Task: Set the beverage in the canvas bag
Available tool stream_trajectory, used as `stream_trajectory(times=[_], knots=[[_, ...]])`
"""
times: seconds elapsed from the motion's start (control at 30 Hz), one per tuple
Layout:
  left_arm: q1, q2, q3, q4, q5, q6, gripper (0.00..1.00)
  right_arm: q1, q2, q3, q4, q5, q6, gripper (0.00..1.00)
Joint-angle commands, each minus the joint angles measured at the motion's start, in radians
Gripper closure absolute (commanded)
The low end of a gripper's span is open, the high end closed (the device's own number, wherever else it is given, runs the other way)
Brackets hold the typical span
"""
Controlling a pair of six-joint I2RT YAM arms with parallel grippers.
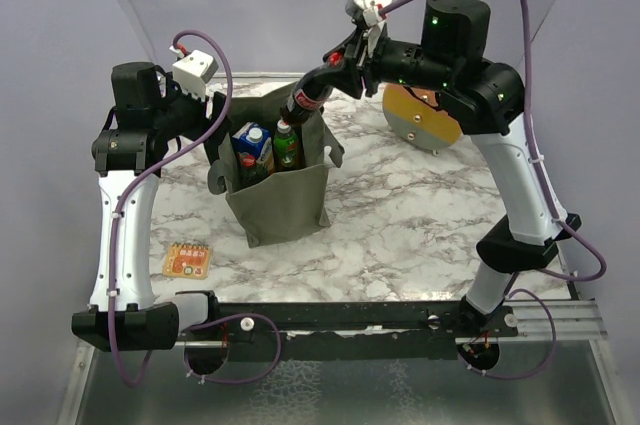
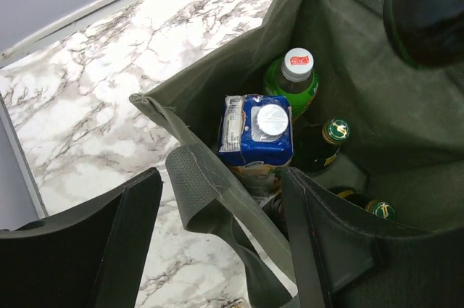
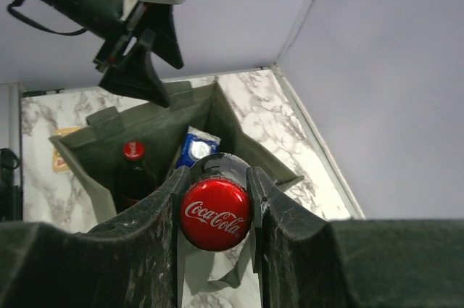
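The beverage is a dark Coca-Cola bottle with a red cap (image 3: 215, 214). My right gripper (image 3: 216, 177) is shut on its neck. It hangs tilted over the back rim of the canvas bag (image 1: 280, 200), an upright olive-green tote, with the bottle (image 1: 306, 97) pointing down towards the opening. My left gripper (image 2: 217, 243) stands open astride the bag's left wall. One finger (image 2: 94, 250) is outside, the other (image 2: 341, 250) inside, and a loop handle (image 2: 210, 192) lies loose between them. The held bottle's base (image 2: 428, 11) shows above the opening.
The bag holds a blue carton (image 2: 257, 134), a green bottle with a white cap (image 2: 293, 76), dark green-capped bottles (image 2: 335, 132) and a red-capped cola bottle (image 3: 133, 152). A cream-and-orange cylinder (image 1: 420, 115) lies back right. A small orange packet (image 1: 187, 260) lies front left.
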Motion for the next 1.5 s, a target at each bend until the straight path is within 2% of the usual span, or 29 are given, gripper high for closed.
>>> stream_trajectory(times=[0.0, 0.3, 0.8, 1.07, 1.47], knots=[[0.004, -0.019, 0.0, 0.02, -0.012, 0.0, 0.31, 0.043, -0.027, -0.007, 0.203, -0.058, 0.007, 0.99], [0.004, -0.027, 0.009, 0.011, 0.038, 0.005, 0.31, 0.067, -0.038, -0.133, 0.17, -0.095, 0.011, 0.99], [0.004, -0.032, 0.043, -0.039, 0.175, 0.051, 0.33, 0.086, 0.014, -0.155, 0.028, -0.089, -0.024, 0.99], [0.003, -0.027, 0.05, -0.071, 0.233, 0.064, 0.33, 0.116, 0.072, -0.108, -0.053, -0.04, -0.036, 0.99], [0.002, -0.036, 0.046, -0.065, 0.242, 0.068, 0.33, 0.138, 0.112, -0.146, -0.106, 0.003, -0.041, 0.99]])
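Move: The canvas bag's middle is some 15 cm left of the right hand, 3 cm farther out and 35 cm below; that hand already grips the Coke bottle near the cap. Inside, the white-capped bottle stands about 11 cm left and 4 cm ahead, the juice carton 19 cm left and 4 cm ahead, both roughly 38 cm down. From the left hand the bag's middle is 13 cm right, 2 cm ahead and 20 cm below. Right hand lowers the gripped Coke bottle about 15 cm and left into the bag; left hand eases back-right. ##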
